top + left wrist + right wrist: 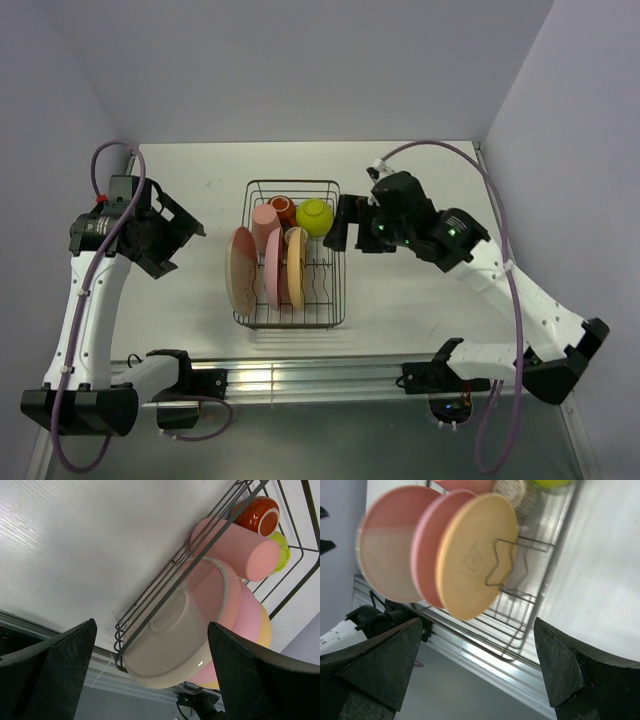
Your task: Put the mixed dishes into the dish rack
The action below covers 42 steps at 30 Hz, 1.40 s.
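Observation:
The black wire dish rack stands mid-table. In its near half three plates stand on edge: pink-and-cream, pink and yellow-orange. In the far half are the salmon tumbler, red-orange cup, lime-green bowl and small tan bowl. My left gripper is open and empty, left of the rack; its wrist view shows the pink-and-cream plate and tumbler. My right gripper is open and empty, just right of the rack; its view shows the yellow-orange plate.
White walls close in the table at the back and both sides. A metal rail runs along the near edge between the arm bases. Bare white tabletop lies right of the rack, and more to its left.

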Each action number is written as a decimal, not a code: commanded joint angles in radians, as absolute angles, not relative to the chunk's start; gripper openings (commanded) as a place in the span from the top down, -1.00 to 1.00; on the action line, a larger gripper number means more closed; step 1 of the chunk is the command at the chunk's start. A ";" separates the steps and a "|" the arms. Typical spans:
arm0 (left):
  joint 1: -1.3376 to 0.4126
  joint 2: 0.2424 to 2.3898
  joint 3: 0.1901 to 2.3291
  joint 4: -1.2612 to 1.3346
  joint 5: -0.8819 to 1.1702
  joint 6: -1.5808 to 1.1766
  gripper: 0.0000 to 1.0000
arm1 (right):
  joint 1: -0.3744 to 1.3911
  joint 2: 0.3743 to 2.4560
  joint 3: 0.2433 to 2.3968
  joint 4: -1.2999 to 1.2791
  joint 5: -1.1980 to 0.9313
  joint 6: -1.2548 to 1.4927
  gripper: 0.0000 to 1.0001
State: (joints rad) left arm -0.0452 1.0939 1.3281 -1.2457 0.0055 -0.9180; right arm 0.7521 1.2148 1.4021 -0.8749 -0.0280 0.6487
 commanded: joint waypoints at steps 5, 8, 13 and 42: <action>-0.044 1.143 1.321 -1.170 0.130 -0.933 -0.98 | 0.649 0.927 1.096 -0.709 -0.190 0.692 -0.99; -0.044 1.150 1.312 -1.141 0.170 -0.948 -0.99 | 0.605 0.832 1.008 -0.689 -0.225 0.715 -0.99; -0.043 1.151 1.290 -1.083 0.259 -0.986 -0.99 | 0.529 0.721 0.875 -0.611 -0.327 0.770 -0.99; 0.121 0.347 0.269 -0.043 0.818 -2.000 -0.98 | 0.226 0.430 0.335 -0.109 -0.744 1.123 -1.00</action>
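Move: The two-tone plate, leaning out over the rack's left side, is about 11 cm to the left hand's right, roughly level fore and aft and some 13 cm below. Beyond it stand the pink plate, about 17 cm right, and the yellow plate, about 22 cm right, both also nearly level fore and aft. The pink cup is about 12 cm farther out and 15 cm right. From the right hand, the two-tone plate is some 20 cm left, straight across and 18 cm below. The left hand's lower fingertip comes up against the two-tone plate's outer face as the open hand travels about 9 cm right, first edging forward, then drawing back, and rolls some 65 degrees until its fingers point right at the rack. Meanwhile the empty, open right hand backs away from the rack, ending lower, nearer its base and farther right, its fingers rolling about 40 degrees to point flatter towards the rack. ##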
